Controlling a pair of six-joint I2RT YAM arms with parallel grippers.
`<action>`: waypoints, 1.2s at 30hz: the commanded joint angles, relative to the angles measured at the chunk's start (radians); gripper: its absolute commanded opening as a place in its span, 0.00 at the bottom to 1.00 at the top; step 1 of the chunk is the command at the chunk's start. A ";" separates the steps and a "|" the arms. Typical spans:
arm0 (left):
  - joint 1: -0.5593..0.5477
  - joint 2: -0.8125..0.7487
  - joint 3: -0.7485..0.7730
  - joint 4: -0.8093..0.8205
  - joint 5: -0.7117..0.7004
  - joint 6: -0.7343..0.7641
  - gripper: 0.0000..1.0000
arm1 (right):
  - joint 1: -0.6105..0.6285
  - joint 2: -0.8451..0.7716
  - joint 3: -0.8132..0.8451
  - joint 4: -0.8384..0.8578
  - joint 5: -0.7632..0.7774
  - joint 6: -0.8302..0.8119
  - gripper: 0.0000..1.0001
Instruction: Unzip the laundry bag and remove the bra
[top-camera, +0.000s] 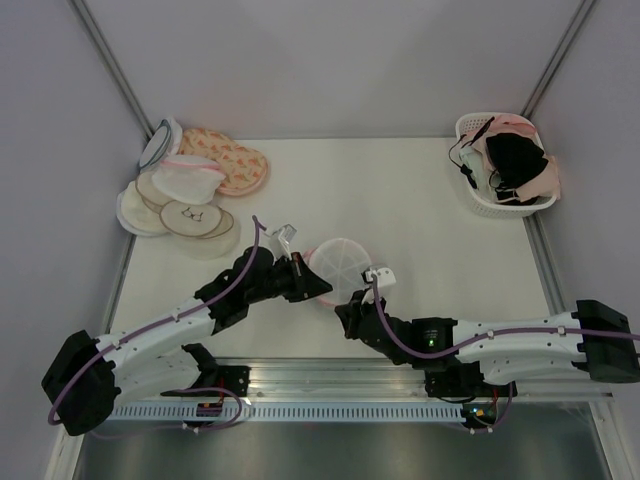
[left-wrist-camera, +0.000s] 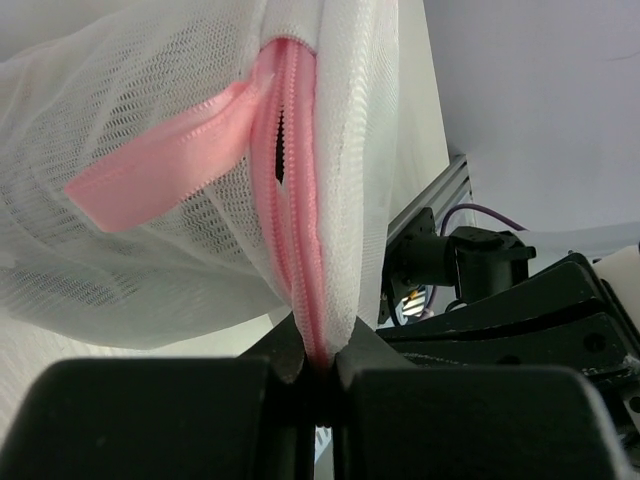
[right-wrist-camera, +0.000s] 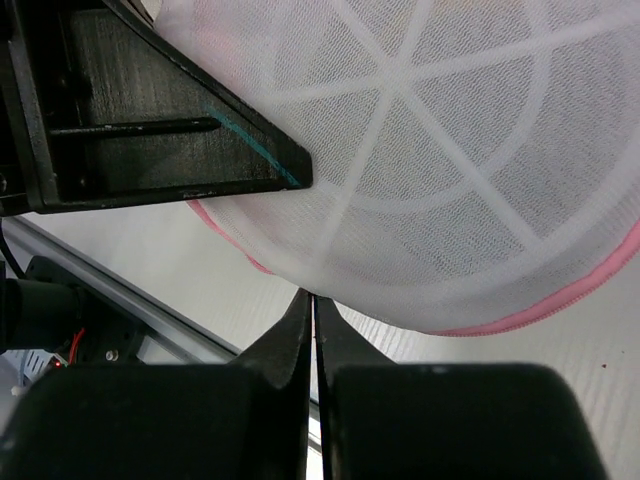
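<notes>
The laundry bag (top-camera: 343, 262), a round white mesh pouch with pink trim, sits at the table's near middle between both arms. My left gripper (top-camera: 318, 290) reaches it from the left. In the left wrist view this gripper (left-wrist-camera: 320, 355) is shut on the pink zipper (left-wrist-camera: 295, 210) at the rim; a pink ribbon loop (left-wrist-camera: 160, 165) hangs beside it. My right gripper (top-camera: 352, 303) comes from the right. In its wrist view the gripper (right-wrist-camera: 313, 298) is shut, tips touching the bag's (right-wrist-camera: 450, 150) lower edge, with no cloth visible between them. The bra is hidden.
A pile of other mesh pouches (top-camera: 190, 195) lies at the back left. At the back right stands a white basket (top-camera: 478, 205) holding black and pink garments. A metal rail (top-camera: 330, 375) runs along the near edge, and walls close in both sides.
</notes>
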 joint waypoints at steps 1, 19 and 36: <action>-0.010 -0.027 -0.010 0.027 -0.011 -0.009 0.02 | -0.003 -0.045 0.022 -0.107 0.022 0.029 0.00; 0.004 0.018 0.128 -0.165 -0.058 0.195 0.02 | -0.004 0.013 0.180 -0.992 0.229 0.342 0.00; 0.044 0.238 0.289 -0.172 -0.163 0.127 0.90 | -0.004 -0.105 0.066 -0.571 0.099 0.064 0.01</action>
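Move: Hanging from the left fingers by its pink zip edge, the laundry bag has its middle about 5 cm ahead, 2 cm to the right and some 3 cm below. The bare table it goes towards lies roughly 10 cm ahead, 4 cm right and 10 cm down. From the right hand, at the bag's near rim, the bag's middle is about 9 cm ahead and 3 cm left, near level. The zip stretch in the left fingers is 5 cm ahead of that hand, 5 cm left and slightly higher. Drawing off to the right along the bag's near rim, the right hand, fingers still shut, travels about 12 cm, sinks some 3 cm and rolls its left side down about 30 degrees, then eases back a little, clear of the bag. The left hand keeps its pinch on the zip edge, dipping slightly, then carries the bag forward about 7 cm and a bit right, opens wide and lets go. ##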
